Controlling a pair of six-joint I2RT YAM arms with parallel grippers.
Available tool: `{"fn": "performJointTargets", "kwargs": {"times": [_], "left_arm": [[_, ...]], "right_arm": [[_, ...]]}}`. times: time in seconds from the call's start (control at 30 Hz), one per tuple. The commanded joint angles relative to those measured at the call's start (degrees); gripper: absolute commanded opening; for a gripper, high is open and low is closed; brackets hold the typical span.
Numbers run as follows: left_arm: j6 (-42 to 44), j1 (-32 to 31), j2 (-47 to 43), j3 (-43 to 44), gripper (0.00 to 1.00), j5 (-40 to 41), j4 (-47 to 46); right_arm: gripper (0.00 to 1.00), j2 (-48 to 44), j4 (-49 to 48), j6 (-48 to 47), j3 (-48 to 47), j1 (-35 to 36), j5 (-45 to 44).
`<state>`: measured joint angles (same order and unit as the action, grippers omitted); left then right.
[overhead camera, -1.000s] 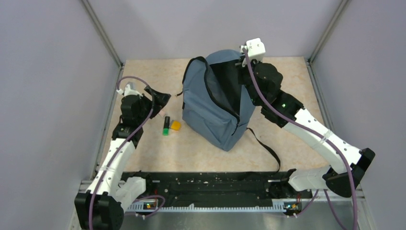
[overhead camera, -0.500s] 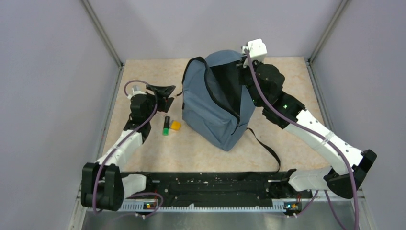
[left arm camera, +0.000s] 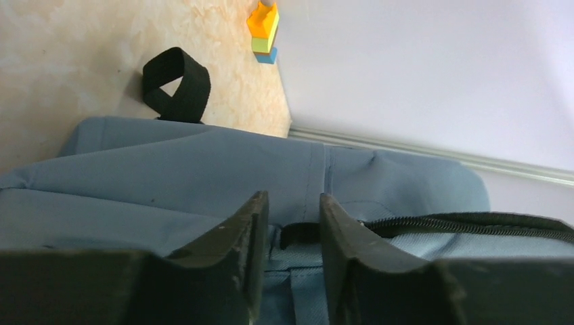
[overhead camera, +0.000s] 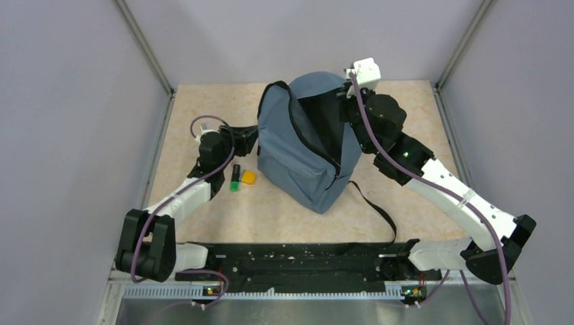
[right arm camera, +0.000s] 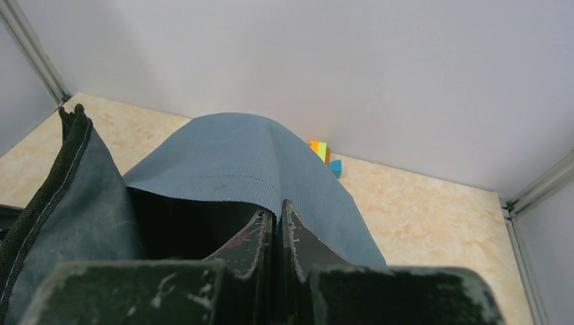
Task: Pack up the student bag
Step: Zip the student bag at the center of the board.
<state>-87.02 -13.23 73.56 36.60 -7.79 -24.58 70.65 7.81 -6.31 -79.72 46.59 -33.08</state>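
Observation:
The student bag [overhead camera: 298, 156], a grey-blue backpack, stands mid-table with its main zipper open and a dark inside. My right gripper [overhead camera: 343, 100] is shut on the fabric edge of the bag's opening [right arm camera: 237, 156] at the top right and holds it up; in the right wrist view the right gripper [right arm camera: 279, 213] has its pads pinching that edge. My left gripper [overhead camera: 248, 134] is at the bag's left side. In the left wrist view the left gripper [left arm camera: 292, 203] has its jaws a little apart, with a black tab [left arm camera: 301, 233] at the zipper's end [left arm camera: 460, 222] between the tips.
A green marker [overhead camera: 234, 178] and a small orange piece [overhead camera: 249, 177] lie left of the bag. A black strap [overhead camera: 376, 206] trails toward the front right. A stack of coloured sticky notes [right arm camera: 319, 150] sits by the back wall. A black strap loop [left arm camera: 177, 84] lies behind the bag.
My left arm has swung right to the bag's side and its jaws have narrowed around the black tab. The right gripper has shifted slightly right, still holding the flap.

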Motion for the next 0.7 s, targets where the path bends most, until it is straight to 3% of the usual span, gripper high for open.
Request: {"fn": "performJointTargets", "kwargs": {"times": [0.0,0.1,0.2,0.4,0.67], "left_arm": [[-2.13,-1.10,0.05,0.51,0.33,4.08,-4.27],[-2.77,-1.35,-0.37,0.19,0.21,5.69,-4.27],[-3.22,-1.33,-0.76,0.10,0.00,6.82,-4.41],[1.22,-1.27,-3.37,2.49,0.00,10.94,-3.79],[22.01,-1.27,-1.41,20.09,0.00,6.57,2.23]], "right_arm": [[0.00,-2.88,-3.04,-0.35,0.35,-0.61,-0.14],[0.00,-2.98,-3.04,-0.53,0.66,-0.56,-0.14],[0.00,-3.37,-2.99,-0.71,0.88,-0.60,-0.19],[0.00,-4.68,-3.49,-0.81,2.13,-0.57,1.11],[0.00,-6.00,-1.96,0.56,3.25,-0.60,4.92]]}}
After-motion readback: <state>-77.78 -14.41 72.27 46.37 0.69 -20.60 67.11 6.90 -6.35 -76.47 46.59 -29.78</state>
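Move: The zip pull lies practically between the left hand's half-open fingers, about 1 cm beyond and 1 cm below the hand point. The crest of the bag's zip edge rises some 7 cm ahead, 7 cm right and 13 cm above this hand. On the board, roughly 19 cm below it and 8 cm back, are the yellow sharpener 4 cm to the left and the green marker 9 cm left. From the right hand the pull lies about 29 cm left, 4 cm ahead and 20 cm below. Barely advancing at first, the left hand shuts its half-open fingers on the zip pull, then climbs with it, slowly and at the end fast: about 7 cm up in all and some 2 cm forward, alongside the bag's zip edge, the fingertips tipping up about 10 degrees. The right hand keeps its pinch on the bag's rim, easing about 1 cm back. ##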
